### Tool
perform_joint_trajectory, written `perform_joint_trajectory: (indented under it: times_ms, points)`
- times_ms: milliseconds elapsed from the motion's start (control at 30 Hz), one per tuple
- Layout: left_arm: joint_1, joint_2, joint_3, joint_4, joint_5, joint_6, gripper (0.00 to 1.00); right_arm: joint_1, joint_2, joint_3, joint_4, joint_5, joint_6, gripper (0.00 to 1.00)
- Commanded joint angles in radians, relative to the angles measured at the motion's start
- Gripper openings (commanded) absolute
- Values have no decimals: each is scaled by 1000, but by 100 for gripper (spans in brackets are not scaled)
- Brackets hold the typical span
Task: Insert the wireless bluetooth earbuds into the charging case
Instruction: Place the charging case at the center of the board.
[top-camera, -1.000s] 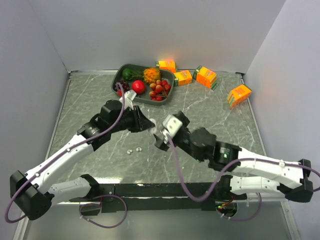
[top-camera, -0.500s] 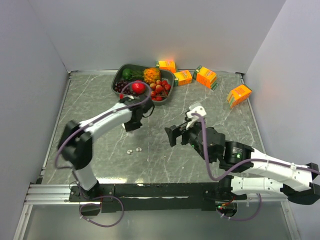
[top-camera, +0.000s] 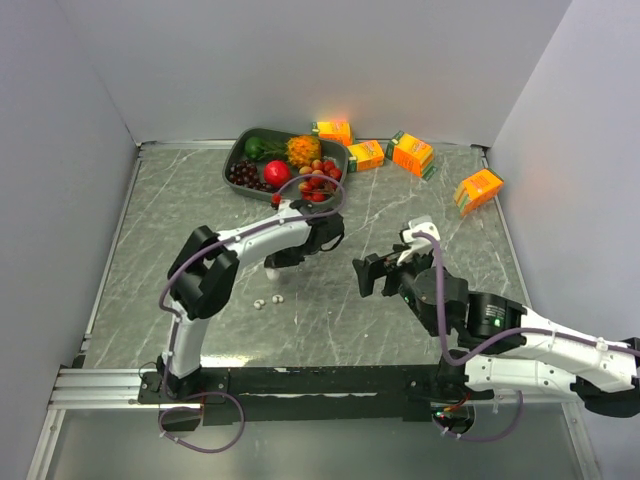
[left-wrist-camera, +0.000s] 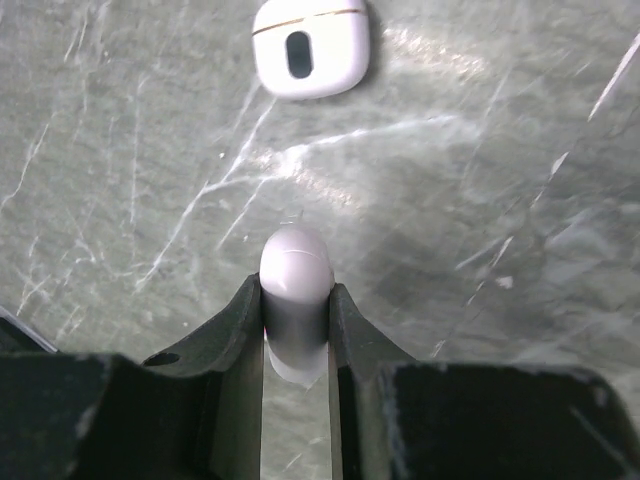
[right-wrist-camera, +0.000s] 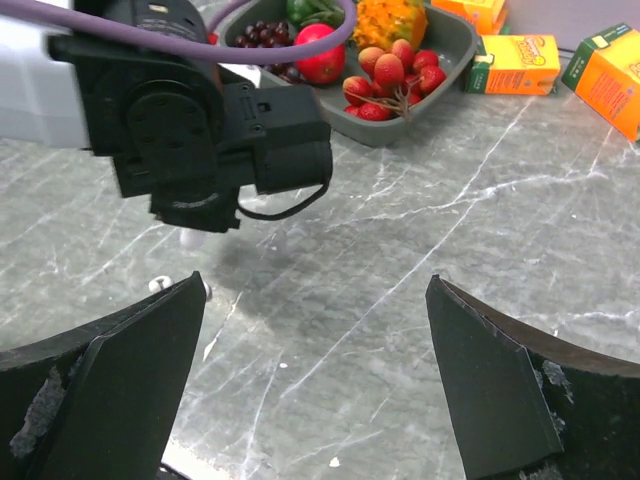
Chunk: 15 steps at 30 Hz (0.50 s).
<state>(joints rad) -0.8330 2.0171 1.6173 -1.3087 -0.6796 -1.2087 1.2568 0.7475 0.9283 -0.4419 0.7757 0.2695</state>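
Observation:
My left gripper (left-wrist-camera: 296, 300) is shut on a white rounded charging case (left-wrist-camera: 295, 268), held edge-on between both fingers above the marble table. A white earbud (left-wrist-camera: 310, 45) with a dark oval slot lies flat on the table ahead of it. In the top view the left gripper (top-camera: 279, 262) points down at mid-table, just above two tiny white earbuds (top-camera: 260, 302) (top-camera: 277, 297) lying side by side. My right gripper (top-camera: 368, 275) (right-wrist-camera: 315, 350) is wide open and holds nothing, off to the right, facing the left gripper. One earbud (right-wrist-camera: 157, 284) shows by its left finger.
A grey tray (top-camera: 240, 150) of fruit stands at the back of the table. Several orange cartons lie along the back right: one (top-camera: 412, 153) near the tray, another (top-camera: 477, 190) by the right wall. Walls close in the table on three sides.
The right gripper has drawn back to the right, still open. The left arm has folded inward and swung round, its gripper staying above the earbuds with the case in it.

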Motion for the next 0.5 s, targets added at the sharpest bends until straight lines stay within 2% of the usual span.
perform_joint_trajectory:
  times_ms: [0, 67, 267, 300, 367, 400, 467]
  points:
    - [-9, 84, 72, -41, -5, -11, 1, -2, -33, -11, 0, 28, 25, 99]
    - [-11, 129, 99, -26, 11, 0, 3, -2, -33, -6, -23, 34, 27, 99]
    - [-12, 187, 138, 29, 66, 41, 29, 0, -56, -5, -41, 50, 25, 99]
    - [-12, 186, 139, 37, 71, 47, 35, -2, -59, -5, -43, 51, 23, 99]
    - [-12, 178, 135, 61, 84, 69, 41, 0, -69, -14, -40, 53, 17, 99]
    - [-12, 175, 130, 72, 86, 77, 57, 0, -73, -19, -35, 53, 13, 99]
    - [-17, 151, 104, 116, 103, 103, 78, 1, -80, -25, -34, 53, 14, 99]
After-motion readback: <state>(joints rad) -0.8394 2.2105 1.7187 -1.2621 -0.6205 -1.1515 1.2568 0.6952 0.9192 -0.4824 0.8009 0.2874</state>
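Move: The left hand still holds the charging case; its landing spot near the board's centre lies about 6 cm below, 3 cm to the right and 1 cm ahead. The other white case sits some 7 cm ahead and 4 cm left of the left hand; the nearer loose earbud is about 4 cm back and 1 cm right. From the right hand, the spot is roughly 11 cm ahead, 20 cm left and 29 cm below. The left hand lowers the charging case about 5 cm, easing right, onto the board, then opens its fingers. ##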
